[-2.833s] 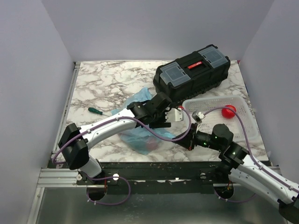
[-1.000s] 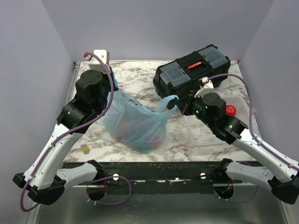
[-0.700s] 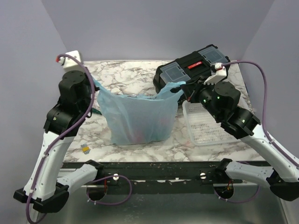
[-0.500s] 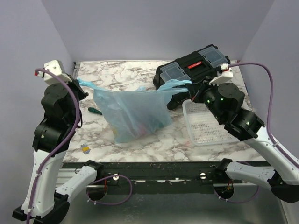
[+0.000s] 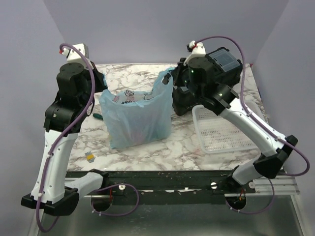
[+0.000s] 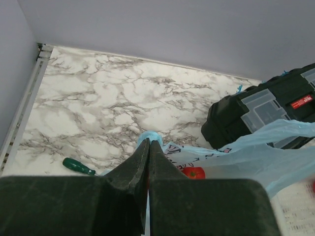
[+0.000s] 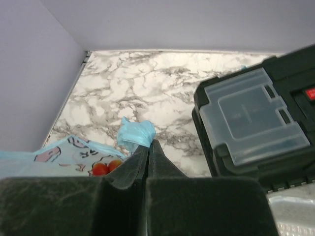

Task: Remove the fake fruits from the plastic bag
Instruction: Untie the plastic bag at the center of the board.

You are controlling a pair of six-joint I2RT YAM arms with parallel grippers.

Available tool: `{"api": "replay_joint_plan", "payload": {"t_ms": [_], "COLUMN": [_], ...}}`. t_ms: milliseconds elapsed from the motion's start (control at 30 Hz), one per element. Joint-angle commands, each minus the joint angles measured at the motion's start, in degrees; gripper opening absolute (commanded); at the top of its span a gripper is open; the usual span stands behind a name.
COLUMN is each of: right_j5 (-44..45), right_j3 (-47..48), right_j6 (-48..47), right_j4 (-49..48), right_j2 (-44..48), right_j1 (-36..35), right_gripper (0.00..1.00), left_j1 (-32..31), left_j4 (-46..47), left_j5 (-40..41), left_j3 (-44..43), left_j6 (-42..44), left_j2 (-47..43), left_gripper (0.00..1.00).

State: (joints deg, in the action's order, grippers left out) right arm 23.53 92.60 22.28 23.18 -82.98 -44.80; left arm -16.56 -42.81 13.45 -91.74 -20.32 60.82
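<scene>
The plastic bag (image 5: 135, 118), light blue with printed figures, hangs upright over the marble table, stretched between both grippers. My left gripper (image 5: 101, 81) is shut on its left handle (image 6: 149, 135), and my right gripper (image 5: 170, 78) is shut on its bunched right handle (image 7: 136, 133). The bag's mouth gapes between them. Inside it, the left wrist view shows a red fake fruit (image 6: 193, 172). Two small red round ones (image 7: 107, 167) lie inside in the right wrist view. The rest of the fruits are hidden by the bag's film.
A black toolbox (image 5: 229, 61) stands at the back right, just behind my right arm. A white mesh basket (image 5: 226, 132) lies right of the bag. A green-handled screwdriver (image 5: 97, 116) lies left of the bag. A small object (image 5: 89, 156) sits near the front edge.
The right gripper has kept hold of its handle, the left one has shut on the other, and they have drawn apart. The right one moved left and back. The bag now hangs upright.
</scene>
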Motion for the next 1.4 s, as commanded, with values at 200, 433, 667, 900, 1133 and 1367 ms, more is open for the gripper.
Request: {"api": "replay_joint_plan", "payload": {"t_ms": [200,433,667,900,1133,1367], "right_j5": [-3.71,-3.71,-6.38,-10.80,-16.89,-20.81], "right_j3": [18.96,9.26,-1.21,-2.43,-4.99,-15.90], "right_j6": [-6.27,-5.71,-3.90,-3.46,-1.36,13.26], "right_j4": [3.63,2.68,4.42,8.78,9.65,4.68], "right_j2": [-8.61,-4.01,1.76,2.66,6.06,13.42], "right_j1": [1.21,1.38,1.38,1.38,1.29,1.32], "right_gripper": [0.01,0.01,0.07,0.15,0.62,0.82], "left_j1": [2.55,2.56,2.56,2.50,2.56,2.58], "left_j4": [-0.70,-1.38,-5.73,-5.57,-5.06,-5.62], "left_j5": [-2.89,-6.94,-18.55,-27.27,-26.82,-27.34], "left_j3": [-7.05,1.54,14.70,21.52,21.32,18.65], "left_j6": [-2.01,-3.09,-5.98,-7.63,-6.25,-5.35], "left_j2": [-0.35,-7.74,-17.99,-23.39,-23.12,-21.54], "left_gripper": [0.00,0.00,0.00,0.00,0.00,0.00]}}
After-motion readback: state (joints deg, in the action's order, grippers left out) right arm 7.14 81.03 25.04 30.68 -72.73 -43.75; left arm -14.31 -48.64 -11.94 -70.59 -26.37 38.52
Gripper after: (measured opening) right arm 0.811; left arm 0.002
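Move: Each hand already pinches one handle of the plastic bag. The bag's fruit-filled body hangs between them: about 12 cm right of the left hand, 2 cm back and 22 cm below; from the right hand, some 14 cm left, 8 cm back and 18 cm below. The toolbox lies roughly 12 cm ahead of the right hand and 15 cm right, 25 cm lower; the green screwdriver some 8 cm ahead of the left hand and 11 cm left, far below at board level. The right hand's pinch on the bag's handle ends: both hands first lift 3 to 5 cm, the right also easing forward, then draw back and sink, lowering the bag, and the right fingers open wide late on as the hand goes on back and down. The left hand, fingers shut, ends about 11 cm back, 8 cm lower and a little right, turned some 20 degrees clockwise; whether it still grips its handle can't be seen. ##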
